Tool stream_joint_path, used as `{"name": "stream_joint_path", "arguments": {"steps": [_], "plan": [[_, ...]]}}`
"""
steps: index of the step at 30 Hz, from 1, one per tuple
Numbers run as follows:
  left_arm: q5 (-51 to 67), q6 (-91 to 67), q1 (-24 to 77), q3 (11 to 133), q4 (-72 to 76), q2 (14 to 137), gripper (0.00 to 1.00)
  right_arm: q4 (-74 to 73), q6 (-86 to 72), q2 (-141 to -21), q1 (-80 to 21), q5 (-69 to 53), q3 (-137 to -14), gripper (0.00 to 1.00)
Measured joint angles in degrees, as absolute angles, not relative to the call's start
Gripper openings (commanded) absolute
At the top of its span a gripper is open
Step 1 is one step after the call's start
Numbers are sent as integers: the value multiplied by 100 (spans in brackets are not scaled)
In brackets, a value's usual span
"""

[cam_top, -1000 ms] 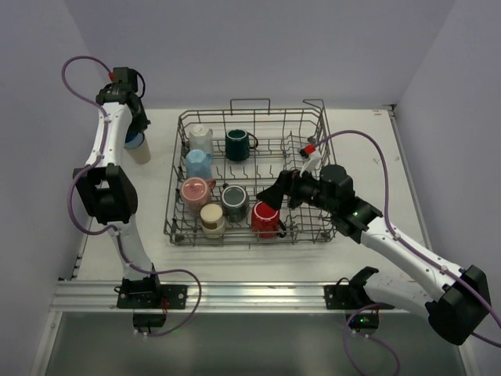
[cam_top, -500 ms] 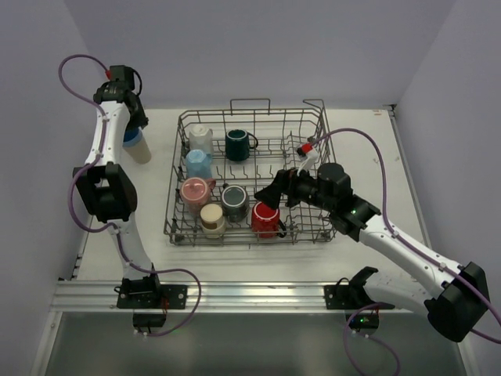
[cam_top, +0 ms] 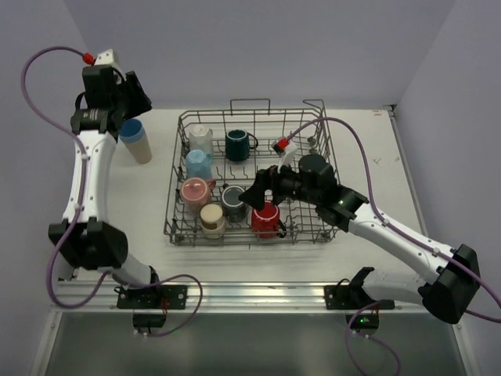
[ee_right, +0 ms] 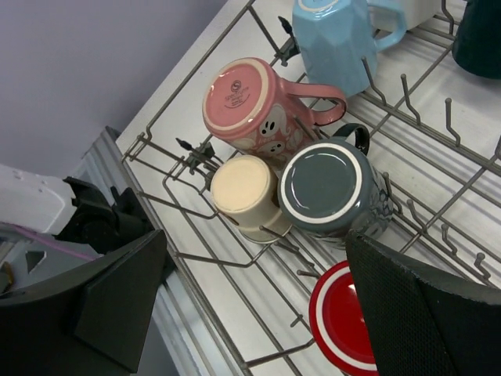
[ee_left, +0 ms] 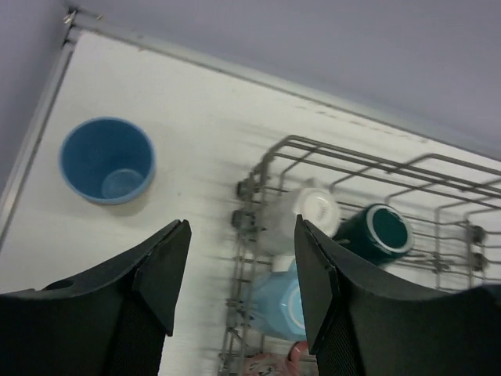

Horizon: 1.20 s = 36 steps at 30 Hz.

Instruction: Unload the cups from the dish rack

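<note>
A blue cup (cam_top: pixel 135 139) (ee_left: pixel 107 160) stands upright on the table left of the dish rack (cam_top: pixel 313 235) (ee_left: pixel 329 149). My left gripper (cam_top: pixel 139 102) (ee_left: pixel 241 282) hangs open above and beside it, holding nothing. In the rack sit white (cam_top: pixel 200 139), dark teal (cam_top: pixel 237 144), light blue (cam_top: pixel 198 164), pink (cam_top: pixel 194 190) (ee_right: pixel 246 102), cream (cam_top: pixel 211 218) (ee_right: pixel 244 188), dark grey (cam_top: pixel 234 200) (ee_right: pixel 325 184) and red (cam_top: pixel 266 219) (ee_right: pixel 344 317) cups. My right gripper (cam_top: pixel 254 194) (ee_right: pixel 258 305) stands wide open over the rack's front row, just above the red cup.
The rack's upright tines and wire walls surround the cups. The table's left edge and back wall run close to the blue cup. Bare table lies right of the rack (cam_top: pixel 368 157). A purple cable loops over each arm.
My left gripper has opened, let go of the blue cup and lifted up and back from it. The right gripper has moved left over the rack's front row.
</note>
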<state>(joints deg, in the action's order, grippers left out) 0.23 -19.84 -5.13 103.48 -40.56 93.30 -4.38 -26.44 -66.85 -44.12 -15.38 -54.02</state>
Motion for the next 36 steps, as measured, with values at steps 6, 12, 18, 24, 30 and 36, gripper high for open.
{"name": "stream_joint_path", "arguments": {"steps": [6, 12, 18, 24, 30, 36], "plan": [[834, -2265, 56, 8401, -2832, 7170, 76, -711, -2292, -6993, -4648, -1197, -5898, 99], [1151, -2342, 659, 6731, -2523, 5817, 79, -1031, -2069, -7070, -4650, -1011, -6143, 99], [1323, -2342, 657, 5671, -2600, 4788, 84, -1149, -1959, -7428, -4748, -1000, -6412, 99], [1181, -2294, 657, 5352, -2626, 3505, 89, -1472, -1861, -8165, -5168, -692, -6952, 99], [456, -2220, 731, 5356, -2530, 2692, 94, -1568, -1514, -9286, -5732, -475, -7887, 99], [-276, -2143, 854, 5356, -2425, 2648, 98, -1708, -906, -10366, -6071, -82, -8976, 99]]}}
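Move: The pink mug I'm after lies about 16 cm to my right hand's left, 6 cm ahead and 14 cm below. From that hand, at similar depth, the cream cup is about 10 cm left and 1 cm ahead, the grey mug 4 cm left and 5 cm ahead, and the light-blue mug 15 cm left and 16 cm ahead. From my left hand, the pink mug is roughly 15 cm back, 11 cm right and 21 cm below; the blue cup, already released, is 5 cm left, 3 cm ahead and 16 cm below. I bring my right hand, still wide open, left over the grey mug to the pink mug, some 15 cm, hesitating at first, then sinking about 5 cm as the fingers tip further down. My left hand backs away about 24 cm from the stacked blue cup, swings right before easing partly back left, levels its fingers by some 30 degrees and opens wider. ##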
